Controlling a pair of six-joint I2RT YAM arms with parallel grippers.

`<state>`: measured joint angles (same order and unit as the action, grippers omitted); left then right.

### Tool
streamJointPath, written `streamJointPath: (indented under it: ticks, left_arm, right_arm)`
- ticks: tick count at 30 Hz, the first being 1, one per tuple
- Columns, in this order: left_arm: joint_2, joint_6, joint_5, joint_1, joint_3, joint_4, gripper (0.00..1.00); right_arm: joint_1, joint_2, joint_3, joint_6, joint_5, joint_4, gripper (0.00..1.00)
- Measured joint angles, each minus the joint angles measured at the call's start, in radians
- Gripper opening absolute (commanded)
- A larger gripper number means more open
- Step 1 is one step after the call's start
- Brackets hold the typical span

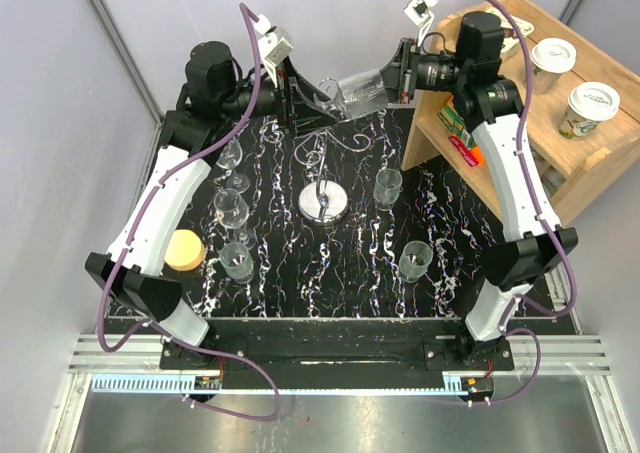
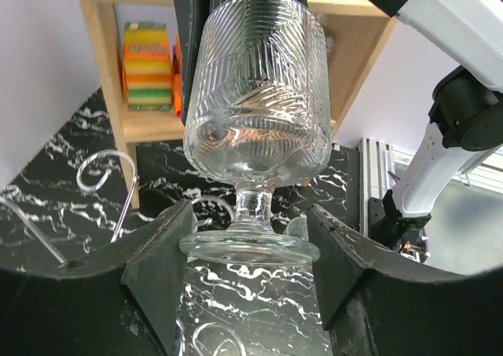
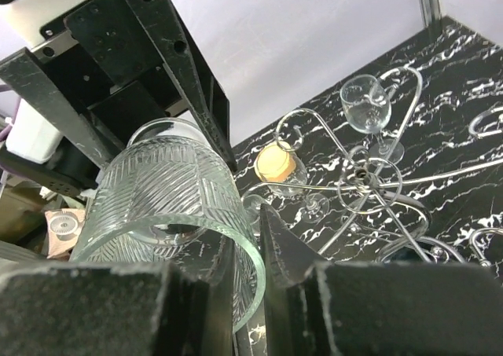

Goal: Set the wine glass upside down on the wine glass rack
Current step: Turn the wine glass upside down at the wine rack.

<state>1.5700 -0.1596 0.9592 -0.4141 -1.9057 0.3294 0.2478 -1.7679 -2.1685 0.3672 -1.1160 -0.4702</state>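
Observation:
A ribbed wine glass (image 1: 360, 90) hangs on its side in the air over the far edge of the table, between both arms. My right gripper (image 3: 247, 238) is shut on the glass rim (image 3: 259, 266), one finger inside the bowl and one outside. My left gripper (image 2: 251, 230) is shut across the round foot (image 2: 250, 246), whose edges touch both pads. In the left wrist view the bowl (image 2: 255, 97) fills the middle. The wine glass rack (image 1: 323, 203) stands mid-table, its chrome disc base below the glass. Its curled arms (image 3: 365, 175) lie just beneath in the right wrist view.
Several other stemmed glasses stand on the black marbled table, left of the rack (image 1: 231, 208) and right of it (image 1: 387, 186). A yellow disc (image 1: 184, 249) lies at the left edge. A wooden shelf (image 1: 520, 93) with two paper cups (image 1: 552, 58) stands at the back right.

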Motion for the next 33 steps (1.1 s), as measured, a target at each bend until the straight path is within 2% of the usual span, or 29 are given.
streamJointPath:
  ticks: [4, 9, 19, 26, 30, 33]
  left_arm:
    - [0.017, 0.024, -0.016, 0.023, 0.025, 0.037, 0.00]
    - [0.017, 0.069, -0.074, 0.055, 0.039, 0.045, 0.00]
    - [0.012, 0.139, -0.149, 0.094, 0.051, 0.047, 0.00]
    - [0.012, 0.183, -0.159, 0.093, 0.045, 0.098, 0.00]
    - [0.013, 0.194, -0.156, 0.092, 0.023, 0.119, 0.00]
    - [0.016, 0.193, -0.145, 0.092, 0.007, 0.127, 0.00]
  right_arm:
    - [0.010, -0.066, -0.010, -0.046, 0.012, -0.048, 0.34]
    - [0.025, -0.122, -0.032, -0.127, 0.062, -0.135, 0.42]
    - [0.025, -0.130, -0.032, -0.251, 0.144, -0.256, 0.48]
    - [0.025, -0.130, -0.042, -0.369, 0.215, -0.364, 0.68]
    - [0.026, -0.126, -0.080, -0.449, 0.272, -0.440, 0.98]
    - [0.027, -0.122, -0.150, -0.515, 0.317, -0.496, 1.00]
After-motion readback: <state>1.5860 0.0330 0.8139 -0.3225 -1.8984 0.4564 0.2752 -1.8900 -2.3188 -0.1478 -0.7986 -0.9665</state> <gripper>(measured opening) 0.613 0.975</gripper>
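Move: The wine glass lies on its side between the hands, the left pinching its foot end and the right its rim, its middle about 6 cm right of the left hand and 5 cm left of the right. The rack's centre is some 9 cm ahead of the left hand and 17 cm below; from the right hand, 5 cm ahead and 12 cm left. A stemmed glass stands 12 cm ahead and 23 cm left of the left hand, near 38 cm below it. The wine glass is carried forward and down over the rack while it passes into the left hand alone: the left keeps its pinch on the foot end, going about 6 cm forward, 4 cm left and 3 cm down. The right follows down some 10 cm and 5 cm forward, fingers tipping down about 20 degrees, opens wide to let go of the rim, then draws off right with a small rise. ##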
